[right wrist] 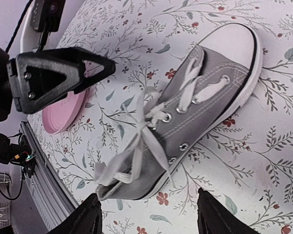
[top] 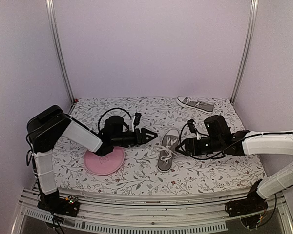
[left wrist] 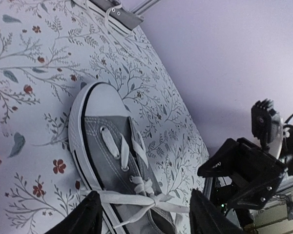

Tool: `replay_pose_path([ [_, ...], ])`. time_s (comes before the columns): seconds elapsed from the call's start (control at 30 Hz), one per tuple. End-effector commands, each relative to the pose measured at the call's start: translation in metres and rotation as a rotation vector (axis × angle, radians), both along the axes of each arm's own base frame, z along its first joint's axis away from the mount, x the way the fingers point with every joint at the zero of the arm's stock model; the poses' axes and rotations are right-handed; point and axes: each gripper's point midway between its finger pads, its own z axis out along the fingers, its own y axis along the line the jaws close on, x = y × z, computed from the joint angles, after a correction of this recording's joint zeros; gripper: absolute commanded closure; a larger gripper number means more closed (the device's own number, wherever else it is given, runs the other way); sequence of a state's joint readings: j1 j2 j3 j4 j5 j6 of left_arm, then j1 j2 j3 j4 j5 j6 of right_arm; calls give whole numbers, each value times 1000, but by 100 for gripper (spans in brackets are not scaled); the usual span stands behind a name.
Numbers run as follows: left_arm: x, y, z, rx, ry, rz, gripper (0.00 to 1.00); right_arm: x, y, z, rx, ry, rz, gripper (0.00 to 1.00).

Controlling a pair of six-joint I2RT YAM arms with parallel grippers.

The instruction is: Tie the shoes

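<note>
One grey shoe lies mid-table, toe pointing away; its white laces meet in a knot over the tongue, and loose loops trail off both sides. My left gripper hovers just left of it, open, and the lace runs across between its fingertips without being pinched. My right gripper sits just right of the shoe, also open, its jaws facing the laces. The second shoe lies on its side at the back right.
A round pink plate rests on the floral cloth under my left arm, also seen in the right wrist view. White walls and metal posts enclose the table. A metal rail runs along the near edge.
</note>
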State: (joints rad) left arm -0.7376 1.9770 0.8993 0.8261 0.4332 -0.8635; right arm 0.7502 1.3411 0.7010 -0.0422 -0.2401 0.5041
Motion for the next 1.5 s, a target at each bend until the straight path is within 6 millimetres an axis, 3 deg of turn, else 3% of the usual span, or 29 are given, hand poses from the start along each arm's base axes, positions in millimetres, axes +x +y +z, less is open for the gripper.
replay_pose_path([
  [0.0, -41, -14, -31, 53, 81, -107, 42, 4, 3, -5, 102, 14, 70, 33],
  [0.13, -51, -20, -41, 26, 127, -129, 45, 5, 9, -18, 114, 35, 114, 35],
  [0.37, -50, -26, -50, -21, 167, -134, 55, 10, 12, -42, 79, 63, 132, 46],
  [0.73, -40, -29, -58, -26, 166, -106, 57, 14, 18, -54, 71, 76, 147, 66],
  [1.03, -31, -33, -47, -59, 124, -105, 62, 14, 18, -58, 69, 81, 149, 77],
  [1.37, -27, -32, -52, -52, 138, -97, 93, 13, 15, -59, 65, 83, 141, 96],
  [1.47, -26, -31, -53, -49, 139, -89, 100, 12, 14, -60, 63, 85, 138, 97],
])
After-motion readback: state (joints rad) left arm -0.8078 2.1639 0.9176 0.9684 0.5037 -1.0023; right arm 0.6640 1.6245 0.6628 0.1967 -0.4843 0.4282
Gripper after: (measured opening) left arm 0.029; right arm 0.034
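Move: The free lace end for the left hand lies about 4 cm back, 3 cm to its right and 5 cm below. The other free end is 1 cm ahead of the right hand, 1 cm to its left and 7 cm down. From the right hand, the bow's knot is some 3 cm ahead, 6 cm left and 6 cm below; the heel-side loop lies 1 cm back, 4 cm left and 6 cm below. The shoe's middle sits about 2 cm beneath the knot. The bow's two free lace ends are each reached for and pinched. The left hand sweeps back about 5 cm and a little right while sinking over 6 cm, fingertips tipping down, then eases slightly up, forward and right beside the knot; the right hand sinks nearly 7 cm almost straight down to the shoe's right side. Both wide-open grippers close nearly shut. ##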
